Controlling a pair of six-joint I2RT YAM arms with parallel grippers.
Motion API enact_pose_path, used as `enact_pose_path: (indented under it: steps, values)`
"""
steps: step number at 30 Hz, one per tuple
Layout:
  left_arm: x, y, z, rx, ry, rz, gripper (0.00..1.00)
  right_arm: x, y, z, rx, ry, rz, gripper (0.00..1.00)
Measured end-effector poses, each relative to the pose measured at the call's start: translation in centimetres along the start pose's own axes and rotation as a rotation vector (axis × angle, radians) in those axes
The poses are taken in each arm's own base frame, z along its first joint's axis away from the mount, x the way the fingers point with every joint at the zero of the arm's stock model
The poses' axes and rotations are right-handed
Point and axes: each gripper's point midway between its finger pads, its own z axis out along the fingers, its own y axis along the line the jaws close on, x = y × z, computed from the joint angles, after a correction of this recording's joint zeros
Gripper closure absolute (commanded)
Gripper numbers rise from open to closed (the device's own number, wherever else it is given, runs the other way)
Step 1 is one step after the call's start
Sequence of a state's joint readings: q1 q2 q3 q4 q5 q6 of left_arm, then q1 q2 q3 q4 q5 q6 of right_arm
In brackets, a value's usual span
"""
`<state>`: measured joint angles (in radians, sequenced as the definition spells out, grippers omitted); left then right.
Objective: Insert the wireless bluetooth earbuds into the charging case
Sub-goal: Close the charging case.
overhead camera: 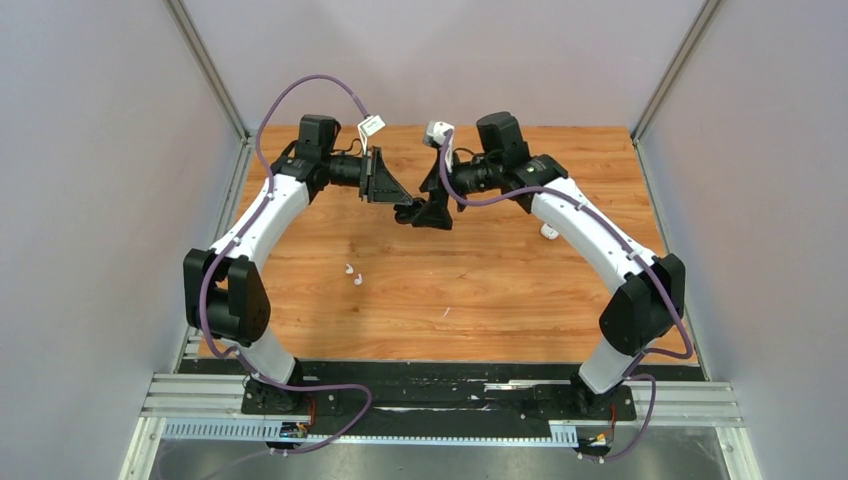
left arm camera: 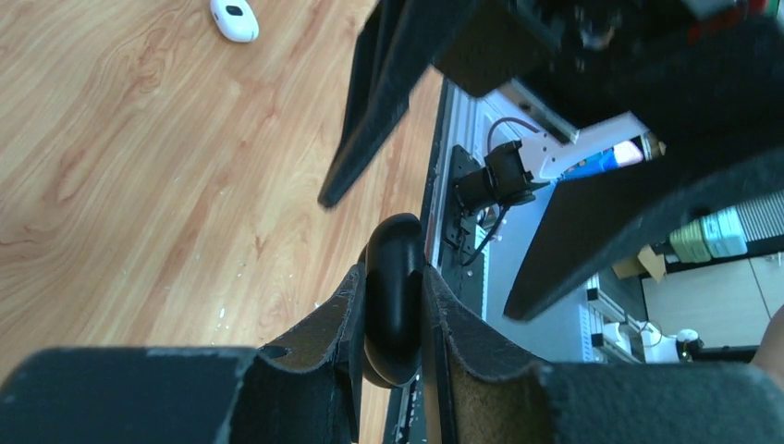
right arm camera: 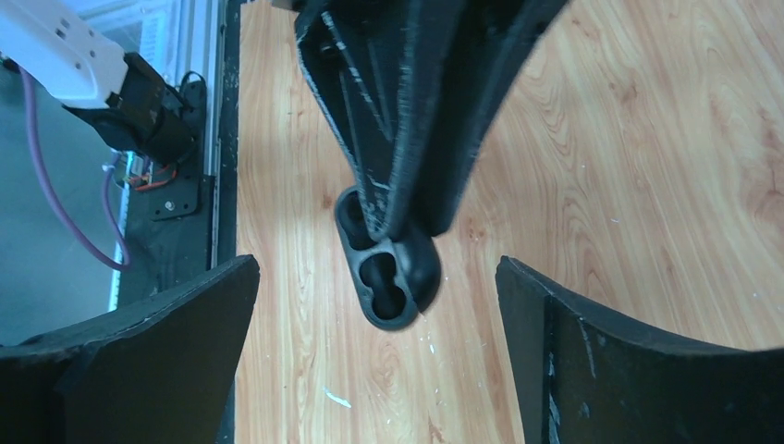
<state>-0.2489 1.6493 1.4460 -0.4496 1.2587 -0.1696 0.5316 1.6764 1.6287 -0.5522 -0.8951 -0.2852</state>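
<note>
My left gripper [overhead camera: 410,212] is shut on a black charging case [left arm camera: 393,305] and holds it above the table near the middle back. In the right wrist view the case [right arm camera: 393,282] hangs open from the left gripper's fingers [right arm camera: 416,120] and shows two dark hollows. My right gripper [right arm camera: 377,268] is open and empty, with its jaws wide apart on either side of the case and not touching it. Two white earbuds [overhead camera: 353,274] lie on the wooden table [overhead camera: 480,300], left of centre. No black earbuds are in view.
A small white oval case [overhead camera: 548,232] lies on the table under the right arm; it also shows in the left wrist view [left arm camera: 233,18]. Grey walls close in the table's left, right and back sides. The arm bases stand on a black rail [overhead camera: 440,385] at the near edge.
</note>
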Motion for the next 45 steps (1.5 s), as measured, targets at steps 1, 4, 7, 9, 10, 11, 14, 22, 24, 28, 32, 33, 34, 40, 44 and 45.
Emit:
enact_pose_path:
  steps: [1, 4, 7, 9, 10, 11, 14, 22, 24, 28, 32, 33, 34, 40, 44, 45]
  values:
    - [-0.1, 0.1, 0.0, -0.004, -0.004, -0.005, 1.00, 0.2, 0.2, 0.4, 0.001, 0.008, -0.016, 0.00]
    - [-0.1, 0.2, 0.1, -0.011, -0.009, -0.021, 1.00, 1.1, 0.8, 1.6, 0.004, 0.039, -0.051, 0.00]
    - [0.2, 0.2, 0.0, -0.013, -0.010, -0.038, 1.00, 1.3, 1.2, 2.3, 0.004, 0.052, -0.072, 0.02]
    - [0.4, 0.1, 0.0, -0.013, -0.011, -0.043, 1.00, 1.3, 1.0, 2.3, 0.017, 0.056, -0.076, 0.05]
    - [0.4, 0.0, 0.0, -0.013, -0.011, -0.045, 1.00, 1.3, 0.9, 2.3, 0.025, 0.057, -0.076, 0.06]
    - [0.5, -0.1, 0.0, -0.013, -0.011, -0.045, 1.00, 1.4, 0.7, 2.3, 0.031, 0.057, -0.075, 0.07]
    - [0.6, -0.5, -0.2, -0.012, -0.015, -0.036, 1.00, 1.4, 0.2, 2.4, 0.054, 0.059, -0.068, 0.09]
    - [0.5, -1.6, -0.5, -0.008, -0.023, 0.001, 1.00, 1.7, -0.4, 2.9, 0.078, 0.060, -0.002, 0.10]
    - [0.5, -1.6, -0.5, -0.010, -0.024, 0.008, 1.00, 1.8, -0.5, 3.1, 0.079, 0.060, 0.025, 0.11]
    - [0.5, -1.5, -0.5, -0.012, -0.025, 0.018, 1.00, 1.9, -0.5, 3.4, 0.082, 0.058, 0.074, 0.11]
    - [0.5, -1.4, -0.5, -0.013, -0.025, 0.027, 1.00, 2.1, -0.7, 3.5, 0.095, 0.060, 0.123, 0.13]
    - [0.5, -1.4, -0.6, -0.014, -0.025, 0.031, 1.00, 2.1, -0.7, 3.5, 0.099, 0.061, 0.140, 0.14]
    - [0.4, -1.4, -0.6, -0.016, -0.026, 0.035, 1.00, 2.2, -0.8, 3.5, 0.103, 0.062, 0.153, 0.15]
    - [0.2, -0.9, -0.6, -0.039, -0.034, 0.059, 1.00, 2.3, -1.2, 3.2, 0.132, 0.056, 0.267, 0.21]
    - [0.1, -0.7, -0.6, -0.046, -0.037, 0.066, 1.00, 2.4, -1.2, 3.1, 0.140, 0.054, 0.315, 0.21]
    - [0.1, -0.7, -0.6, -0.046, -0.037, 0.067, 1.00, 2.4, -1.2, 3.1, 0.140, 0.053, 0.322, 0.19]
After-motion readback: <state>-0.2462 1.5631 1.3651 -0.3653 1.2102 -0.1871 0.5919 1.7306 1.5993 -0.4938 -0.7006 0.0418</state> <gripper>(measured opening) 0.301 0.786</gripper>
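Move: The black charging case is in my left fingers, its middle some 2 cm to the right of my left hand point. From my right hand it lies about 3 cm to the left and 2 cm lower, level fore and aft, its wells open to view. The white earbuds lie on the table about 15 cm to my right hand's left, 5 cm back and 27 cm below; the white case is some 26 cm right and 6 cm ahead, equally far down. I keep the charging case pinched in my left hand, nearly still, and bring my open right hand down about 3.5 cm and 2 cm left around it, dipping back a little before easing forward. As I go, I turn that wrist some 20 degrees, clockwise and with a tilt, narrow its fingers slightly, and bring the rear finger up against the case's back side. ##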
